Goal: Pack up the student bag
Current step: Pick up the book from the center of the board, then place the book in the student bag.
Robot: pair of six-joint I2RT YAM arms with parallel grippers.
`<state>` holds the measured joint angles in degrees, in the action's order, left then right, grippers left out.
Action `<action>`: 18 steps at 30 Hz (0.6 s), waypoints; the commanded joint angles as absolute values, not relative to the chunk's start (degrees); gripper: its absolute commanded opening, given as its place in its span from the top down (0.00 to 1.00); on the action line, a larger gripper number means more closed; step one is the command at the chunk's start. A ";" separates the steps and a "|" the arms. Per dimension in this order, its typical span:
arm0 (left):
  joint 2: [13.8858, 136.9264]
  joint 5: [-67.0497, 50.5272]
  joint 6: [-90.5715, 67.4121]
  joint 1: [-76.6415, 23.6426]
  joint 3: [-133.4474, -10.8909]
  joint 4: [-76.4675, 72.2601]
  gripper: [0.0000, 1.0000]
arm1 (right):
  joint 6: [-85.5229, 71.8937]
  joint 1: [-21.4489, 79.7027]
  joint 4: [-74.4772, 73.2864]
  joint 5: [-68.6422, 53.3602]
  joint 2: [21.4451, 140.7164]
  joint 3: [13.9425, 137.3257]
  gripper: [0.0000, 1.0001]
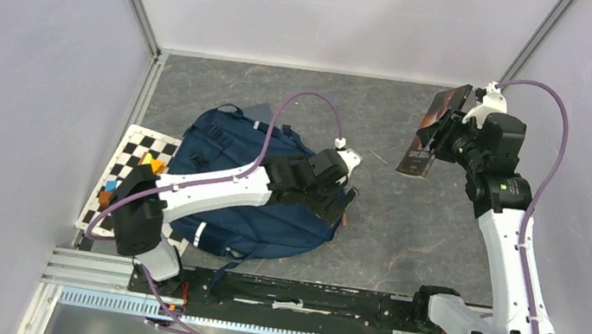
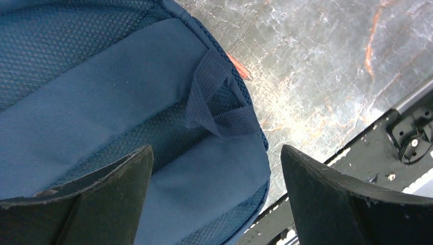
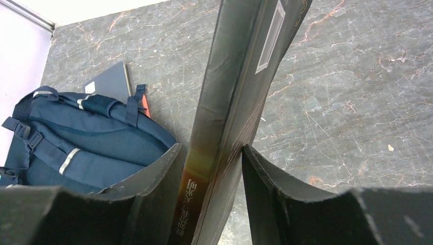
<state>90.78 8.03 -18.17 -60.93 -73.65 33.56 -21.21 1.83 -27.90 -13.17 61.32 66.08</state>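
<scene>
The navy-blue student bag (image 1: pixel 231 167) lies flat on the grey table, left of centre. It covers about the left half of the left wrist view (image 2: pixel 102 102) and shows at the lower left of the right wrist view (image 3: pixel 92 143). My left gripper (image 1: pixel 342 201) is open, low over the bag's right end near a small fabric loop (image 2: pixel 217 97); nothing is between its fingers (image 2: pixel 117 199). My right gripper (image 1: pixel 446 140) is shut on a dark book (image 1: pixel 433 134) and holds it in the air at the right rear; the book's spine (image 3: pixel 224 127) runs between the fingers (image 3: pixel 153 194).
A dark blue notebook (image 3: pixel 110 81) lies on the table behind the bag. A checkerboard mat (image 1: pixel 127 161) with small coloured blocks (image 1: pixel 154 165) lies at the left. An orange item (image 2: pixel 239 66) pokes out at the bag's edge. The black mounting rail (image 1: pixel 301 294) runs along the near edge.
</scene>
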 commanded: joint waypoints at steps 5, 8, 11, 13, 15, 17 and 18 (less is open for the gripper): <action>98.77 7.66 -28.59 -59.35 -81.53 35.76 0.14 | -19.21 1.86 -25.62 -13.36 57.91 65.36 1.00; 101.25 7.36 -30.04 -58.89 -83.15 36.05 0.28 | -18.85 1.84 -25.84 -13.39 57.48 65.09 1.00; 104.94 8.62 -31.13 -58.56 -86.94 41.41 0.35 | -18.79 1.89 -26.32 -13.51 57.20 64.96 1.00; 106.00 9.06 -31.54 -58.62 -87.71 43.25 0.35 | -18.72 1.89 -26.44 -13.31 56.65 64.70 1.00; 106.46 9.10 -32.03 -58.62 -87.61 43.99 0.35 | -18.79 1.85 -26.41 -13.26 56.09 64.21 1.00; 107.15 8.69 -32.23 -58.59 -87.54 44.85 0.42 | -18.74 1.85 -26.54 -13.31 55.58 63.63 1.00; 107.48 8.03 -32.26 -58.47 -87.55 44.75 0.55 | -18.76 1.87 -26.54 -13.41 55.33 63.31 1.00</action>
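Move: The strap loop on the right-hand end of the blue bag lies about 7 cm below the open left gripper, some 2 cm ahead and 2 cm to its right. The orange pencil's end pokes out of the bag beside it, about 2 cm right of the loop and level with it; the bag's middle is some 17 cm to the left of this gripper and 4 cm ahead. From the right hand, which holds the book, the loop lies about 17 cm left, 12 cm back and 22 cm below. Bring the left gripper down about 5 cm to the bag's strap loop, easing some 2 cm forward and 2 cm right on the way, while the wrist turns some 15 degrees, partly counter-clockwise. As it sinks, close the wide-open fingers part way, one tip on each side of the webbing. Keep the right grip on the raised book, letting that hand drift slightly back. ##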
